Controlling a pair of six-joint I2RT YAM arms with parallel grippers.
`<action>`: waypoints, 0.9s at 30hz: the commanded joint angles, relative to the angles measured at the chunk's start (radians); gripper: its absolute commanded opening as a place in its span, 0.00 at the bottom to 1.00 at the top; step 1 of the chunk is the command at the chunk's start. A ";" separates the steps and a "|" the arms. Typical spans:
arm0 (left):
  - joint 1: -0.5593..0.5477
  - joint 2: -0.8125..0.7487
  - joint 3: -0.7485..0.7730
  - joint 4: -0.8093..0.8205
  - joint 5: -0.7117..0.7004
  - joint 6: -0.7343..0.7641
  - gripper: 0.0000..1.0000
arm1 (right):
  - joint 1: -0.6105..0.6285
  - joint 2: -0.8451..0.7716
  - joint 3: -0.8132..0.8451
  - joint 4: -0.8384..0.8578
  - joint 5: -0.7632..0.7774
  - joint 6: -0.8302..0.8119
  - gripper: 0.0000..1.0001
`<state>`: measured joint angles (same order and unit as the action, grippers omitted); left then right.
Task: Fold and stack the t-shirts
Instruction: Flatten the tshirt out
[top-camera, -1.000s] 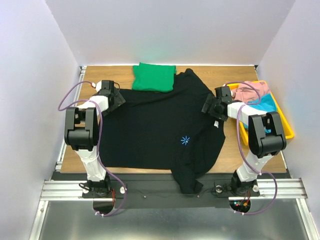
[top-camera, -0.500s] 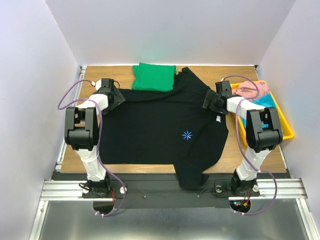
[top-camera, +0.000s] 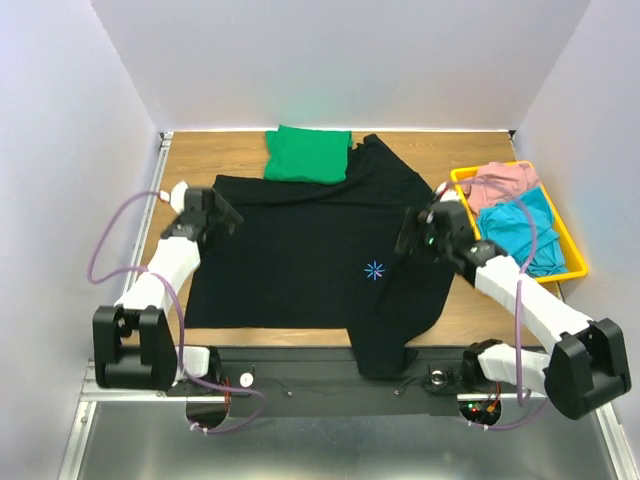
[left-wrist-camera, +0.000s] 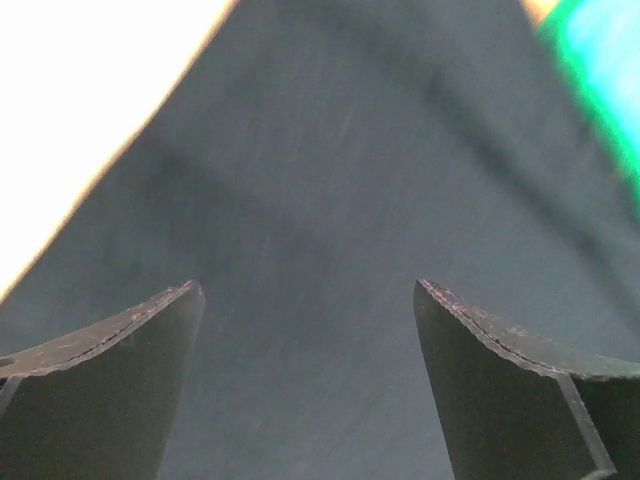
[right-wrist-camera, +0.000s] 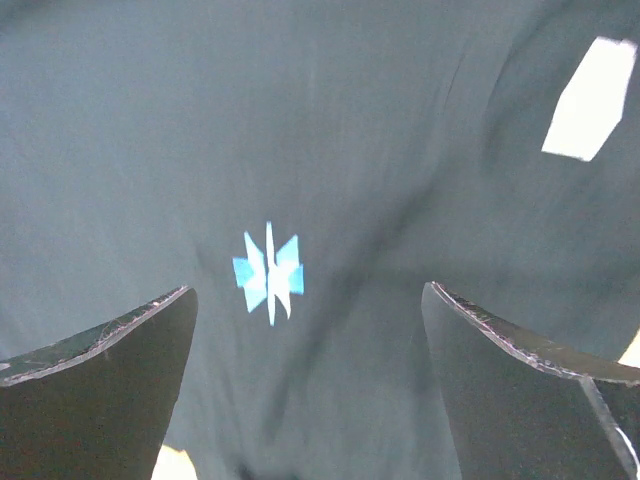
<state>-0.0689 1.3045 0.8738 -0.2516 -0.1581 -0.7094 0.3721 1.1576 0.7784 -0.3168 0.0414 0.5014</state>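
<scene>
The black t-shirt (top-camera: 300, 250) lies spread wide over the wooden table, with one part hanging over the near edge. Its light-blue starburst (top-camera: 374, 269) faces up right of centre. A green t-shirt (top-camera: 308, 154) rests folded at the far edge, touching the black one. My left gripper (top-camera: 222, 218) hovers open over the black shirt's left edge. My right gripper (top-camera: 408, 234) hovers open over its right side. In the left wrist view black cloth (left-wrist-camera: 330, 200) fills the space beyond the open gripper (left-wrist-camera: 308, 300). The right wrist view has the starburst (right-wrist-camera: 268, 272) just ahead of the open gripper (right-wrist-camera: 308, 300).
A yellow bin (top-camera: 573, 250) stands at the right edge, holding a pink garment (top-camera: 500, 183) and a teal one (top-camera: 520, 225). White walls close in the table on three sides. Bare wood (top-camera: 215, 155) shows at the far left corner.
Both arms have swung outward and back toward the near side, and both grippers now sit higher over the shirt. The starburst shifted slightly away from the near edge early on.
</scene>
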 joint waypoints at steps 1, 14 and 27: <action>-0.068 -0.144 -0.163 -0.041 0.035 -0.082 0.98 | 0.146 -0.032 -0.111 -0.120 -0.031 0.168 1.00; -0.088 -0.254 -0.383 0.026 -0.018 -0.134 0.98 | 0.300 0.042 -0.272 -0.215 0.166 0.485 1.00; -0.062 -0.076 -0.377 0.009 -0.080 -0.139 0.98 | 0.238 0.025 -0.091 -0.399 0.309 0.340 1.00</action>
<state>-0.1482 1.2121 0.5385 -0.1925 -0.1944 -0.8375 0.6209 1.2179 0.6189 -0.5758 0.2401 0.9432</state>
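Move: The lower left part of the black t-shirt, where the left hand will land, is about 10 cm back, 2 cm right and 10 below; the folded green t-shirt lies some 27 cm ahead, 23 right. From the right hand, the shirt's lower right part is roughly 12 cm back, 3 left and 11 below. The blue star print sits about 6 cm back, 7 left of that hand, the overhanging sleeve 28 back, 5 left. Back and down both open hands come onto the black t-shirt, the left by about 10 cm with a slight shift right, the right by some 12 cm while tipping over 20 degrees steeper. With open fingertips low on the cloth, the left then eases about 2 cm forward; the right slides some 3 cm right and a little forward, turning clockwise about 20 degrees. ##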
